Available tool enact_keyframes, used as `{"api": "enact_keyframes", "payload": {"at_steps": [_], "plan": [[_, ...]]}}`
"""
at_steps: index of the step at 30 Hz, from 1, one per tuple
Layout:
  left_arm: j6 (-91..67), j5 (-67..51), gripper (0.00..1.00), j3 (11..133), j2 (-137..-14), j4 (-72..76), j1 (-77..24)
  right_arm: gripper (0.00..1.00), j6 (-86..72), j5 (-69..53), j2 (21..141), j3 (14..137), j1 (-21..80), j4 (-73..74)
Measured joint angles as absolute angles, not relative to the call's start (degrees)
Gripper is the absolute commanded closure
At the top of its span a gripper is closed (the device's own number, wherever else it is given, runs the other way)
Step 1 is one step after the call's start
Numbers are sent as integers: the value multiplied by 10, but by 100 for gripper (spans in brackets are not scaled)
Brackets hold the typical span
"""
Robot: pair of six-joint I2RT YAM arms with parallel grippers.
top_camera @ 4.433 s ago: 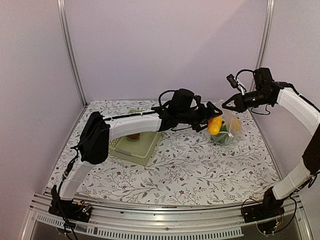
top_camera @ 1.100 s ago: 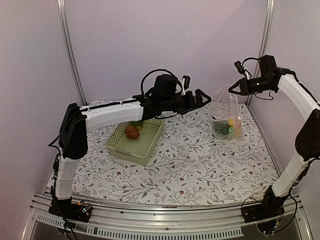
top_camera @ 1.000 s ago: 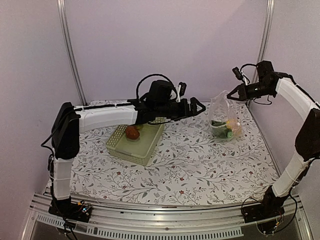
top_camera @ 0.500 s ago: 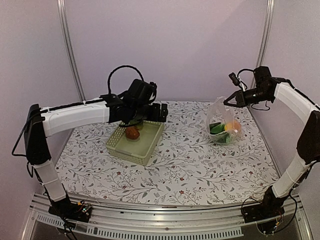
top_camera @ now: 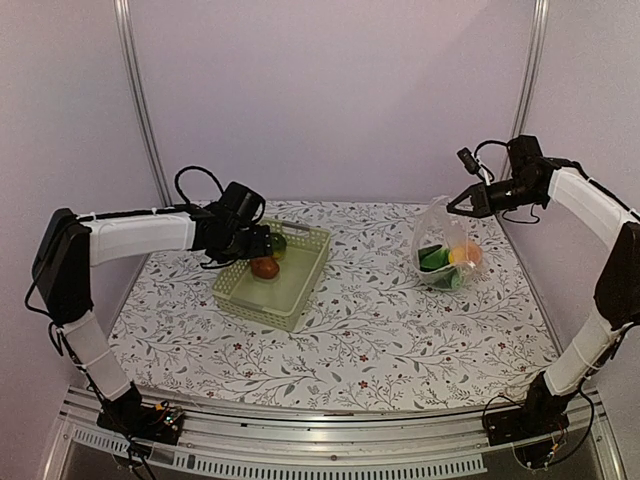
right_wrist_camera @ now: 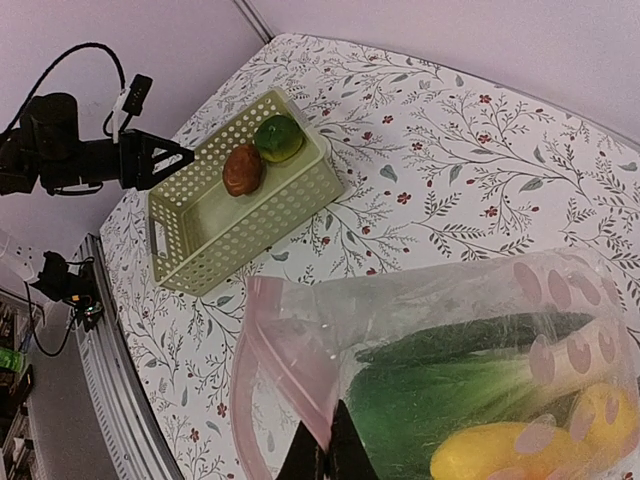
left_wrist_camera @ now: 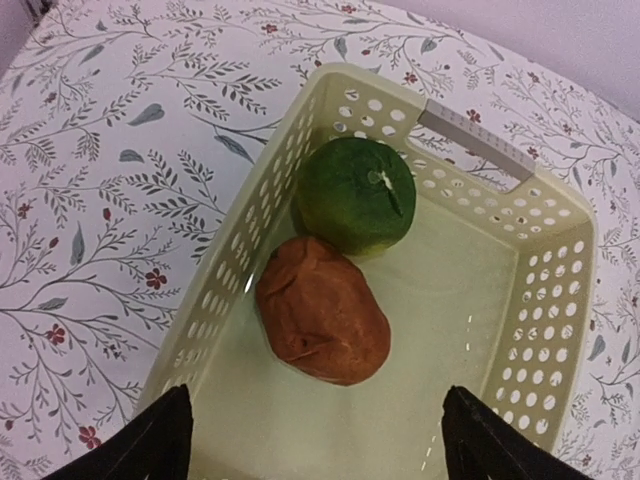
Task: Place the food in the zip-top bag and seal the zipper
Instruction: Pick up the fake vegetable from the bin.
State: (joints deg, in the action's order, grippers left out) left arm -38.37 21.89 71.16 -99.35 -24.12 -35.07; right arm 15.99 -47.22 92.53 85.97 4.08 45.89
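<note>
The clear zip-top bag [top_camera: 443, 243] hangs at the right with its bottom on the table. My right gripper [top_camera: 456, 206] is shut on its mouth edge, pinching the pink zipper [right_wrist_camera: 252, 385] strip between the fingertips [right_wrist_camera: 336, 450]. Inside the bag lie a cucumber [right_wrist_camera: 470, 335], a bok choy [right_wrist_camera: 440, 400] and a yellow piece [right_wrist_camera: 495, 458]. My left gripper [top_camera: 256, 243] hovers open over the pale green basket [top_camera: 262, 306], its jaws wide apart [left_wrist_camera: 320, 450] and empty. In the basket rest a brown piece [left_wrist_camera: 322, 325] and a round green piece [left_wrist_camera: 355, 195].
The basket [left_wrist_camera: 470, 140] stands left of centre on the flowered tablecloth [top_camera: 380, 330]. Purple walls and metal posts [top_camera: 140, 110] close the back and sides.
My left arm has swung left from near the bag to above the basket, with its jaws open and empty. The right gripper keeps hold of the bag's mouth and has barely moved.
</note>
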Motion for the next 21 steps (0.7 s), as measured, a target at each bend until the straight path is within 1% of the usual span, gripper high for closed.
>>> {"api": "enact_keyframes", "payload": {"at_steps": [7, 10, 21], "plan": [[-446, 175, 18, 724, -1027, -195, -346, 100, 162, -473, 925, 857, 41, 458], [-466, 159, 16, 732, -1049, -187, -343, 100, 163, -474, 925, 857, 41, 458], [-516, 141, 16, 750, -1096, -179, -333, 100, 163, -484, 909, 855, 41, 458]]}}
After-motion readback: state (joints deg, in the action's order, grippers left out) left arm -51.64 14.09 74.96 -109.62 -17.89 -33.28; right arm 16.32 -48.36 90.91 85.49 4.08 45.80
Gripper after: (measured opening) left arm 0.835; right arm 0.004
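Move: The brown potato-like fake vegetable lies in the bin about 4 cm ahead of the left fingertips, laterally in line with them and some 8 cm below. The green squash sits roughly 7 cm farther out than the potato, at the same height; the bin's middle is about 2 cm ahead, 2 cm right and 9 cm below that hand. From the right hand, the potato is around 41 cm left, 6 cm ahead and 21 cm down. Lower the open left gripper into the bin towards the brown potato, about 4.5 cm down in all: first ease it forward and to the right, nearly level, then sink as the sideways drift dies out some 3 cm over. Roll the wrist about 15 degrees so its left side drops, and keep the fingers wide, short of touching. ##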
